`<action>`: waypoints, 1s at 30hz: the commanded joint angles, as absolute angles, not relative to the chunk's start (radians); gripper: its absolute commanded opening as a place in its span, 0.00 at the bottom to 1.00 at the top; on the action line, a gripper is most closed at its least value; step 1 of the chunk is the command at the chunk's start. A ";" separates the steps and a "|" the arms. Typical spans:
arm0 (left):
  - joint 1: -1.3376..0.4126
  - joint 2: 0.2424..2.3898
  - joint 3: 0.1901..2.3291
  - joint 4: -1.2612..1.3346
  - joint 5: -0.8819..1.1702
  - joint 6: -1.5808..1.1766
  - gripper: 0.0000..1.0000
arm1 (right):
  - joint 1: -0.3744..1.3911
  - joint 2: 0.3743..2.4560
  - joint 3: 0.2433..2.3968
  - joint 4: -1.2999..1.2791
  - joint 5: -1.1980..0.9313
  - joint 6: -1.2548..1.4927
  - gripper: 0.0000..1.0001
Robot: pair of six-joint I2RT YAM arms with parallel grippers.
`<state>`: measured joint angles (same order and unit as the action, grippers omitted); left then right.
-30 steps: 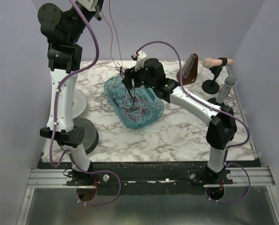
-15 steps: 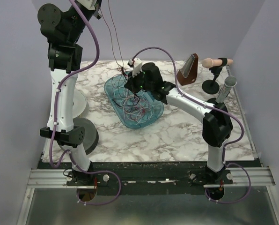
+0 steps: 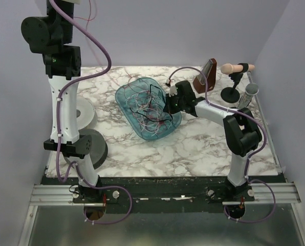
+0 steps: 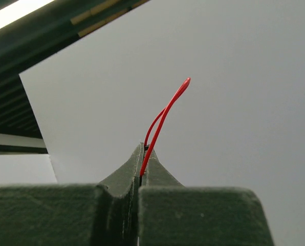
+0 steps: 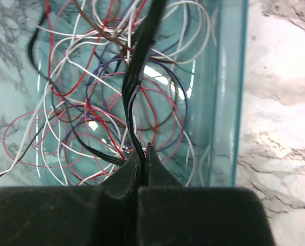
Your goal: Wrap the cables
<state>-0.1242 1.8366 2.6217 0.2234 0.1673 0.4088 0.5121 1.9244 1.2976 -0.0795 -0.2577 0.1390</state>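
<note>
The cables (image 3: 148,106) are a tangle of thin red, white, black and pink loops lying in a clear teal tray (image 3: 126,114) at the table's centre. My right gripper (image 3: 167,106) reaches low over the tray's right side. In the right wrist view it (image 5: 144,151) is shut on a bundle of black cables (image 5: 137,77) that rises from the tangle (image 5: 81,102). My left arm is raised high at the left, with its gripper above the top view's edge. In the left wrist view that gripper (image 4: 144,149) is shut on a thin red wire loop (image 4: 164,115) against a grey wall.
A brown wedge-shaped metronome (image 3: 205,77), a microphone on a black stand (image 3: 236,69) and a tilted grey tube (image 3: 246,97) stand at the back right. A white plate (image 3: 86,114) and a dark disc (image 3: 94,146) lie at the left, by the left arm. The tray's right wall (image 5: 226,102) is beside my right fingers.
My right gripper has shut on the black cables and moved right, to the tray's right side. The left arm has swung left and higher, and its wires still hang down to the tray.
</note>
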 commanded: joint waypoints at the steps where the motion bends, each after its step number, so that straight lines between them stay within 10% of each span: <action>1: -0.115 1.798 2.632 0.261 0.165 0.440 0.00 | 0.532 1.933 1.357 -0.112 -0.311 0.104 0.01; 7: -0.115 1.784 2.592 0.200 0.213 0.411 0.00 | 0.540 1.916 1.463 -0.140 -0.372 0.055 0.05; 10: -0.115 1.781 2.594 0.120 0.254 0.387 0.00 | 0.549 1.890 1.489 -0.164 -0.440 0.014 0.48; 18: -0.121 1.763 2.563 -0.141 0.272 0.289 0.00 | 0.549 1.648 1.454 -0.104 -0.546 -0.095 0.96; 30: -0.183 1.778 2.621 -0.227 0.357 0.075 0.00 | 0.572 1.738 1.494 0.282 -0.759 0.057 1.00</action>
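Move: Just right of the blue bin's middle, the right hand holds a black cable; the bin's centre lies about 7 cm to its left, level fore and aft, some 5 cm below. The red cable crosses the bin's far-left rim about 12 cm ahead and 16 cm left of that hand; the wooden stand is 10 cm ahead and 16 cm right. From the high left hand, the bin is roughly 3 cm ahead, 18 cm right and 75 cm down. Lifting slowly some 6 cm and drifting left, the right hand opens wide and lets go of the black cable over the bin, then rises quickly to nearly 30 cm up, a little left and back, fingers swinging up about 50 degrees. The left hand, keeping its pinch on the red cable's loop, first eases back a little, then sinks about 10 cm, going forward then right and tipping forward. ##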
